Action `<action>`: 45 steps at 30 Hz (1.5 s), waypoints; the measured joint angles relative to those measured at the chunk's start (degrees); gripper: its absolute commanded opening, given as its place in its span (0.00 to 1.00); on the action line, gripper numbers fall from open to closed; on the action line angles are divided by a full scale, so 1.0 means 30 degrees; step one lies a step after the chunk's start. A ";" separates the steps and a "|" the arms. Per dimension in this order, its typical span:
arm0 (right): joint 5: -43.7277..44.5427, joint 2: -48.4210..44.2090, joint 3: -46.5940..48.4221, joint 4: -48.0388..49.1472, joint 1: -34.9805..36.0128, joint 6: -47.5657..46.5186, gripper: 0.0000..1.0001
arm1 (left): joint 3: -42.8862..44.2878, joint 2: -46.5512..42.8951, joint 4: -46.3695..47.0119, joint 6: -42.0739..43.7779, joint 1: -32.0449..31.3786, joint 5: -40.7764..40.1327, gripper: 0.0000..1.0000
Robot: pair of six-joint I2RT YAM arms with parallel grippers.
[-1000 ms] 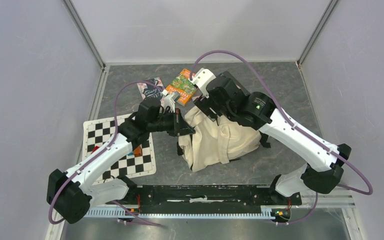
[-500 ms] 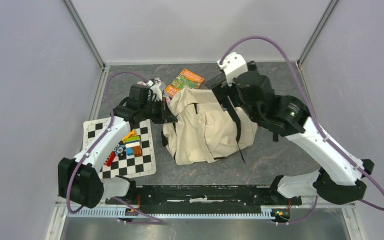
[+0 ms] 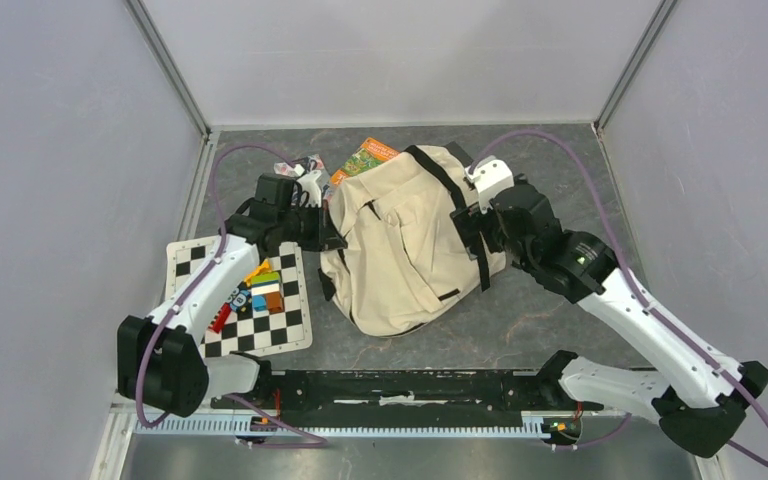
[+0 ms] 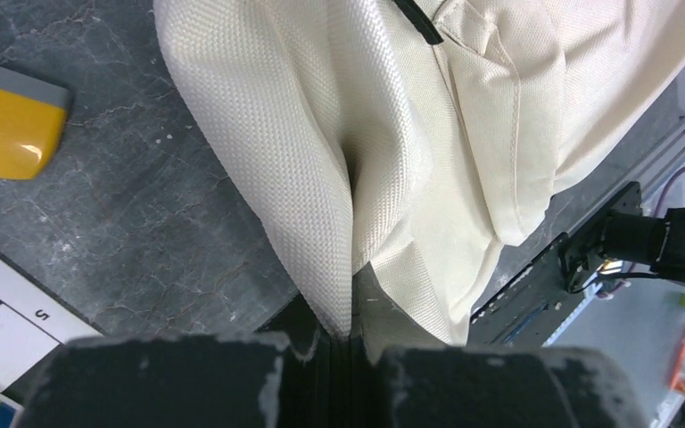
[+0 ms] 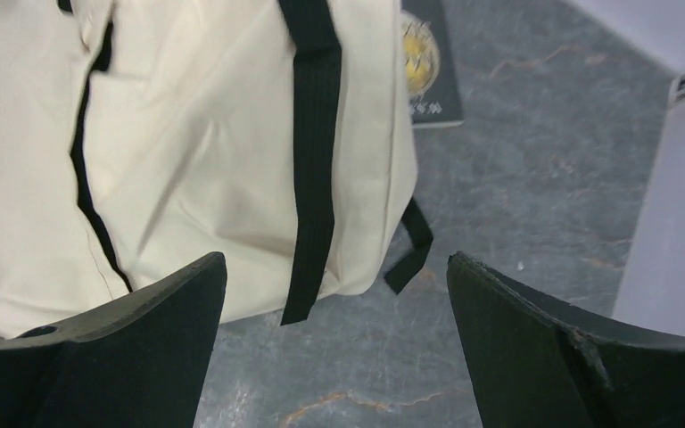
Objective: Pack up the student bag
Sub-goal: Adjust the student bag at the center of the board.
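Observation:
The student bag (image 3: 400,240), cream fabric with black straps, lies spread out in the middle of the table. My left gripper (image 3: 334,236) is shut on a fold of its left edge, and the left wrist view shows that cream fold (image 4: 348,267) pinched between the jaws (image 4: 352,337). My right gripper (image 3: 468,232) stands wide open at the bag's right side and holds nothing. In the right wrist view the bag (image 5: 196,152) and a black strap (image 5: 315,134) lie just ahead of the right gripper (image 5: 335,267), over bare table.
A checkered mat (image 3: 200,262) with colourful blocks (image 3: 260,290) lies to the left. An orange-green book (image 3: 370,156) and a booklet (image 3: 300,166) sit behind the bag. A dark booklet with a gold emblem (image 5: 428,71) lies beside the bag. A yellow object (image 4: 7,127) rests near the mat.
The bag went from a crumpled heap to lying spread flat. My right gripper opened a little wider and drew back to the bag's right side. The left gripper kept its grip.

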 measured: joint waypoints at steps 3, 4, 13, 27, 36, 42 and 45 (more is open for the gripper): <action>-0.2280 -0.0073 -0.1923 0.0794 -0.1501 0.0029 0.94 | -0.0386 -0.0488 0.0248 0.0510 0.0000 -0.0131 0.02; -0.2856 -0.0131 -0.2412 0.1078 -0.1974 0.0073 0.91 | -0.0546 -0.0678 0.0393 0.0678 0.0000 -0.0138 0.02; -0.8947 -0.0619 -0.7541 0.4233 -0.5304 0.0729 0.72 | -0.1341 -0.1253 0.1035 0.1639 0.0000 -0.0131 0.02; -0.9333 0.1923 -0.8459 0.7038 -0.5719 -0.0189 0.00 | -0.1719 -0.1821 0.1428 0.2244 -0.0226 0.0029 0.02; -0.8961 0.1115 -0.5442 0.5632 -0.5719 -0.0299 0.00 | -0.1821 -0.1945 0.1479 0.3002 -0.1064 -0.0619 0.02; -0.8459 0.1129 -0.1188 0.6462 -0.5719 -0.1027 0.00 | -0.1851 -0.2324 0.1384 0.4065 -0.2659 -0.1122 0.02; -0.7723 0.2251 0.0962 0.7613 -0.5712 -0.1698 0.00 | -0.2106 -0.2849 0.1384 0.4634 -0.3555 -0.1231 0.02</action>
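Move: The black strap lies across the right part of the student bag. Where I will grip it, it is about 2 cm ahead of my open right hand, neither left nor right, and some 16 cm below. The bag's middle is roughly 10 cm left of that hand and 2 cm back, and the black book, partly under the bag, is some 14 cm straight ahead. From my left hand, pinching the bag's left edge, the strap is about 25 cm right and 4 cm ahead. I drop my right hand some 16 cm onto the black strap, tipping the fingers down and closing them to pinch it. Then I pull it up about 22 cm and 6 cm forward towards the bag's far side, tipping the fingers back up some 30 degrees. My left hand keeps its pinch on the bag's left edge, easing that edge back and right late on, turning clockwise and tipping up. ##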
